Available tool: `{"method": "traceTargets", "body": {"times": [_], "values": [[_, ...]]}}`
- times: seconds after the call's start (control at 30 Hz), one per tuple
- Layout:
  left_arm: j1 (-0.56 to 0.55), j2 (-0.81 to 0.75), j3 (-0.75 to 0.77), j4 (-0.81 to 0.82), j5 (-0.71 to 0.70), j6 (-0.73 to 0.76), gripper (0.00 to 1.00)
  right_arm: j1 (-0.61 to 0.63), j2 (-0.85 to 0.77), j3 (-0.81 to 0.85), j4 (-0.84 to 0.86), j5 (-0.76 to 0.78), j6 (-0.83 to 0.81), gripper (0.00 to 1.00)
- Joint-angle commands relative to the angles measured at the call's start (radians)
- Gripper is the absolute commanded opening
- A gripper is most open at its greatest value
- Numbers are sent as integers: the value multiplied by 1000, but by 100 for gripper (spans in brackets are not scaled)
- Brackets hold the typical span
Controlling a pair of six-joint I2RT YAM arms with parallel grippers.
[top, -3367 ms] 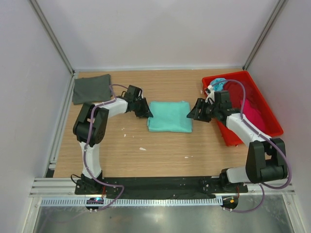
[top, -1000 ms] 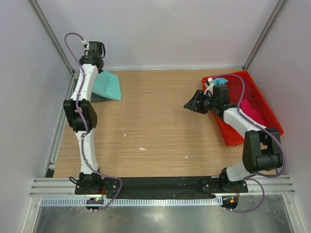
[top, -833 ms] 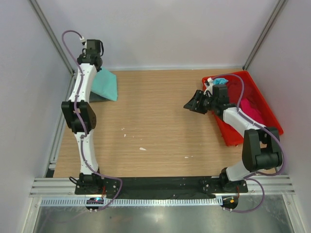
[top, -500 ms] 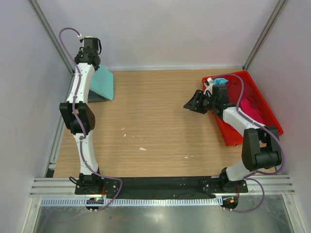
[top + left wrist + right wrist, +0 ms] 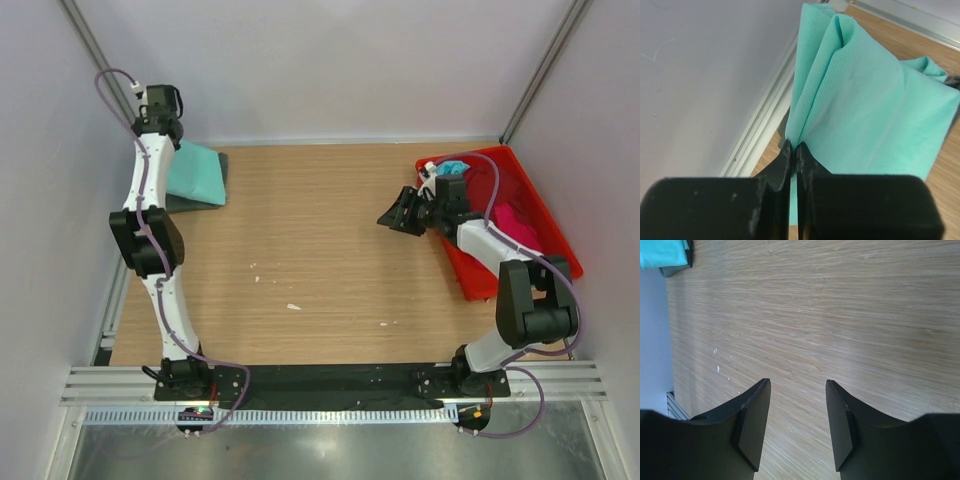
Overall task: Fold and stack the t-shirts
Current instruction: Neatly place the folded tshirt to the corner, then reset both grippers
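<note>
The folded mint green t-shirt (image 5: pixel 195 172) hangs tilted at the back left corner, its lower edge resting on the dark grey t-shirt (image 5: pixel 207 199). My left gripper (image 5: pixel 166 138) is shut on the mint shirt's upper edge; the left wrist view shows the cloth (image 5: pixel 875 100) pinched between the closed fingertips of that gripper (image 5: pixel 793 147). My right gripper (image 5: pixel 392 218) hovers open and empty over bare wood beside the tray, jaws apart in its wrist view (image 5: pixel 797 385). The mint shirt (image 5: pixel 662 252) also shows there, far off. Pink (image 5: pixel 515 225) and turquoise (image 5: pixel 450 170) t-shirts lie in the tray.
A red plastic tray (image 5: pixel 550 250) stands at the right edge of the wooden table (image 5: pixel 320 250). White walls and aluminium rails (image 5: pixel 115 290) close in the left, back and right sides; the left arm is stretched close to the left wall.
The mint shirt, earlier in mid-table between both grippers, has been carried to the back left. Over the last second the left gripper drew it further left over the grey shirt. The right arm barely moved.
</note>
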Motion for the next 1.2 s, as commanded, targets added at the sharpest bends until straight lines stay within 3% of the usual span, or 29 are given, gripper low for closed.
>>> {"method": "traceTargets", "body": {"times": [0.0,0.07,0.13,0.27,0.57,0.77,0.97,1.17], "values": [[37,32,-25,78,-54,-9,0,1,1,40,40,4,-12,54],[54,62,-34,82,-78,-14,4,-1,9,40,41,7,-12,54],[63,91,-22,75,-115,-18,23,1,18,41,38,7,-13,54],[64,135,15,50,-83,-29,44,9,19,40,38,10,-10,54],[47,18,-106,16,213,-168,50,59,45,96,41,17,-4,56],[44,-42,-219,45,492,-250,52,183,170,334,-126,125,-33,58],[9,9,-180,58,457,-228,58,262,176,382,-146,161,-18,57],[-28,72,-129,39,460,-219,56,268,191,377,-137,164,-10,57]]}}
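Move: The left hand's shut fingers hold the edge of the turquoise t-shirt. The folded grey t-shirt it is to lie on has its middle about 7 cm to the right, level fore-and-aft and some 19 cm below. The turquoise t-shirt's middle slants down about 9 cm to the right, 2 cm back and 14 cm below. From the right hand, the grey t-shirt lies roughly 52 cm left, 15 cm ahead and 11 cm below. The left fingers let go of the turquoise t-shirt's edge as the hand sinks about 9 cm and swings some 4 cm farther left, over the grey t-shirt's left side. Then, open, the hand sweeps about 13 cm back right above the cloth, rolling its left side down nearly 30 degrees. The right hand, empty and open, later shifts some 10 cm left towards mid-table, rising slightly. ##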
